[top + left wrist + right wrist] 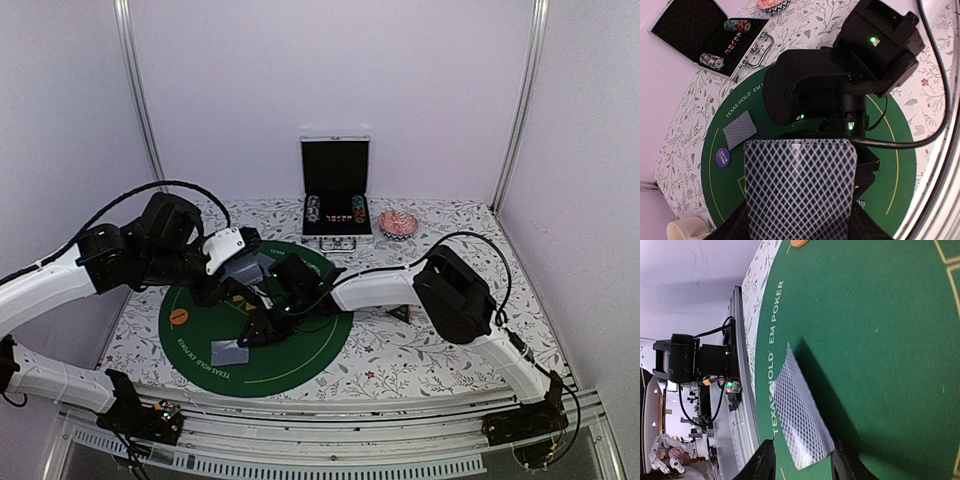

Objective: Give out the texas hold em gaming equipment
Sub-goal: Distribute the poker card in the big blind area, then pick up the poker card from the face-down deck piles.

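Note:
My left gripper [247, 272] holds a deck of playing cards [800, 192], whose blue diamond-patterned back fills the left wrist view and hides the fingers. My right gripper [802, 462] hangs open low over the green mat [310, 350]. One face-down card [800, 415] lies on the felt with its near end between the spread fingers [765, 460]. From above, that card [230, 350] is near the mat's front edge. Another face-down card [739, 129] lies beside a purple disc [723, 156]. An orange disc [179, 316] sits at the mat's left edge. A black triangular marker [402, 313] lies to the right, off the mat.
An open metal case [335, 195] holding stacked chips stands at the back, with a pink patterned bowl [398, 222] to its right. A white mug [687, 231] sits off the mat's left. Both arms cross over the mat's left half, the right forearm [375, 288] reaching across it.

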Robot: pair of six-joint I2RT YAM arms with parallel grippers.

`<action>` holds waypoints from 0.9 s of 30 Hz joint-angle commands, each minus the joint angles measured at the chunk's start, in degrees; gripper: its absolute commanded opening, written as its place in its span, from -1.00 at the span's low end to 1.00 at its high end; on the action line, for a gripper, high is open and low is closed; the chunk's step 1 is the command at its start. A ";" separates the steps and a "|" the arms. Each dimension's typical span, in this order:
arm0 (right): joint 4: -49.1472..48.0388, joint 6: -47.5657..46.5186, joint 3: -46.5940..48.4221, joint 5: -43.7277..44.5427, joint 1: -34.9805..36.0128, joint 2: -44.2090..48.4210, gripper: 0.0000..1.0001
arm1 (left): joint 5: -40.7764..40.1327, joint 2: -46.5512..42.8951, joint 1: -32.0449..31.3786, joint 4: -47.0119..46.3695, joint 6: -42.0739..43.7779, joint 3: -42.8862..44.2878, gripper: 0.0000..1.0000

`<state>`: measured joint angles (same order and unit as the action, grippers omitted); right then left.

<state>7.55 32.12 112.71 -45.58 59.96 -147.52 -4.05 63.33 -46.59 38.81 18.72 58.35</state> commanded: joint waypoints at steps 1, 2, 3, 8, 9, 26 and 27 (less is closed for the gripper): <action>3.32 -3.12 -7.58 0.79 0.75 8.09 -0.14 | 1.63 -1.87 0.33 -2.34 0.01 0.37 0.06; 3.31 -3.58 -9.37 0.92 0.77 9.87 -0.12 | 1.52 -1.89 0.33 -2.33 0.02 0.36 0.06; 3.30 -4.06 -11.07 1.16 0.65 11.68 -0.10 | 1.43 -1.92 0.29 -2.29 0.03 0.32 0.06; 3.00 -4.70 -21.40 2.76 -1.29 22.11 -0.06 | 1.53 -2.07 0.28 -2.24 0.30 0.28 0.06; 3.00 -4.85 -23.66 3.70 -2.08 23.83 -0.04 | 1.67 -2.07 0.27 -2.24 0.39 0.20 0.07; -6.68 -11.29 -26.14 8.79 -6.09 40.44 0.98 | 3.55 -0.68 -2.44 -1.99 3.63 -0.89 0.06; -5.83 -11.62 -24.31 8.91 -5.67 39.07 0.98 | 3.52 -0.60 -2.53 -1.98 3.65 -0.79 0.06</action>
<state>4.21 22.50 83.42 -34.54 51.66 -105.10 -0.86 62.28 -48.25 38.02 21.45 57.78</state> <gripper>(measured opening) 0.988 0.535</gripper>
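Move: The card deck I want next sits in my left hand's fingers, barely off that hand point. From my right hand it is some 18 cm up, about 4 cm ahead and 1 cm to the right. Just beneath my right hand is the card I am leaving, about 4 cm left and 2 cm back. The orange disc lies roughly 16 cm left and 8 cm ahead, and the dealer disc about 14 cm right and 21 cm ahead. I spread my right fingers from part-open to fully wide, come free of the card, and climb some 20 cm, first drawing right and slightly back, then arcing forward. I swing the fingers about 25 degrees clockwise to point left, and finish easing left towards the deck my left hand keeps gripping as it drifts a centimetre or two back and right. ##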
